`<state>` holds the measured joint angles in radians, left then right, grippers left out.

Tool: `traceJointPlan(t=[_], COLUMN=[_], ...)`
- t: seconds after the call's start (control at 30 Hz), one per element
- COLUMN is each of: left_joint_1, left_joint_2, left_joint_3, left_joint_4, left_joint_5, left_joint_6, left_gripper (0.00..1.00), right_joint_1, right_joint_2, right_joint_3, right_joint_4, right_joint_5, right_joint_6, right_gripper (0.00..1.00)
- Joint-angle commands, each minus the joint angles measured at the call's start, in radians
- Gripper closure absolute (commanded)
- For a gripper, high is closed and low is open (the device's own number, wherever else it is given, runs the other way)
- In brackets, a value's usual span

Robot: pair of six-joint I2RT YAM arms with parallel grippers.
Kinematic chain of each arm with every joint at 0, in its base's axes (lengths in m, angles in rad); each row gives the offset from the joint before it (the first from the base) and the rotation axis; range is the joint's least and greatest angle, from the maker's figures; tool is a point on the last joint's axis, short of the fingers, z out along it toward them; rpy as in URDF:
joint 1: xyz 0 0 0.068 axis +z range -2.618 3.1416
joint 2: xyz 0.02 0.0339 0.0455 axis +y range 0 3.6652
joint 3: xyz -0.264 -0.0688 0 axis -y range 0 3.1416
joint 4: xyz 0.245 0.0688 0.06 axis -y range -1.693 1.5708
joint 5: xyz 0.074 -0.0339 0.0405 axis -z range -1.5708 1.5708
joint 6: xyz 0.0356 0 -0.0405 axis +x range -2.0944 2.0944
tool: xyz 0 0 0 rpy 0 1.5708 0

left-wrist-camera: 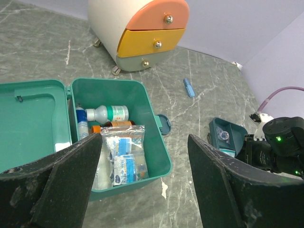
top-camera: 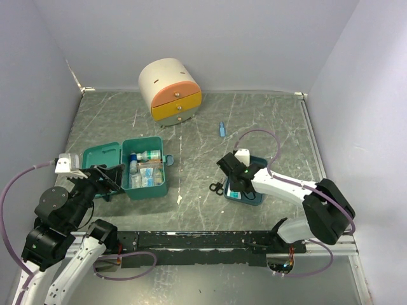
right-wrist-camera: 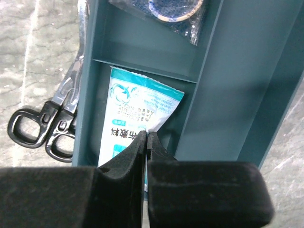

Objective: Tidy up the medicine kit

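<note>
The teal medicine kit [top-camera: 163,181] lies open on the left, lid [top-camera: 102,157] flat to its left. Inside it are a white bottle with a green label [left-wrist-camera: 108,114], an orange-capped item [left-wrist-camera: 96,128] and a clear bag of blue-and-white plasters [left-wrist-camera: 124,156]. My left gripper [top-camera: 105,181] hangs open at the kit's near left corner, its fingers empty [left-wrist-camera: 144,137]. My right gripper [top-camera: 239,188] reaches into the dark-blue divided tray [top-camera: 254,198]. It is shut [right-wrist-camera: 147,135] on the edge of a white-and-teal packet [right-wrist-camera: 137,104] lying in a tray compartment.
Black-handled scissors [right-wrist-camera: 42,128] lie against the tray's left side. A bagged round item [right-wrist-camera: 173,7] sits in the tray's far compartment. The cream cabinet with orange and yellow drawers [top-camera: 170,89] stands at the back. A small blue tube [top-camera: 222,129] lies on the table.
</note>
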<state>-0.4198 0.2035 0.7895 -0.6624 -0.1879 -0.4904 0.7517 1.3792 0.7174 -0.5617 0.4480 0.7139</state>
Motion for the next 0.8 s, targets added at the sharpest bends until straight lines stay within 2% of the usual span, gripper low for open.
traceJointPlan(t=[0.0,0.23,0.37,0.6,0.7,0.77], left_joint_1=[0.008,0.009,0.008,0.009,0.009,0.009], left_joint_2=[-0.011,-0.014,-0.018,-0.014,-0.014,-0.015], left_joint_3=[-0.003,-0.003,-0.003,-0.003,-0.003,-0.003], left_joint_4=[0.000,0.000,0.000,0.001,0.001,0.001], left_joint_5=[-0.015,-0.014,-0.016,-0.012,-0.013,-0.013], left_joint_6=[-0.005,-0.006,-0.005,-0.004,-0.004,-0.005], left_gripper=[0.16,0.16,0.16,0.16,0.16,0.16], right_joint_1=[-0.007,-0.019,-0.017,-0.017,-0.016,-0.017], right_joint_2=[0.007,0.038,0.037,-0.038,-0.040,-0.023], right_joint_3=[0.004,0.000,0.016,0.035,0.016,0.009], right_joint_4=[0.045,0.085,0.027,-0.034,0.015,0.054], right_joint_5=[-0.017,-0.039,0.028,0.080,0.040,0.013], right_joint_6=[-0.008,-0.009,0.028,0.039,0.016,0.004], right_gripper=[1.00,1.00,0.85,0.66,0.66,0.70])
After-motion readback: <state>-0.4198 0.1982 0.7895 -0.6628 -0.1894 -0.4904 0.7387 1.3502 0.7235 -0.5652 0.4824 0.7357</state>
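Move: I still pinch the teal-and-white packet in the tray's near-left compartment, whose middle is about 1 cm to the left of my right hand point and 1 cm below it. The bagged tape roll sits some 9 cm farther ahead and 3 cm right, the scissors about 6 cm left and 3 ahead, the tray's wide compartment roughly 7 cm right and 3 ahead. From my left hand the near-left compartment lies around 42 cm right, 5 ahead and 29 below. With the packet still between closed fingers, my right hand nudges it about 1 cm left and slightly forward, then eases down under 1 cm into the near-left compartment. My fingers open to about a third and let go of the packet as I drift back right some 1.5 cm, then start rising, still pointing down over the tray. ##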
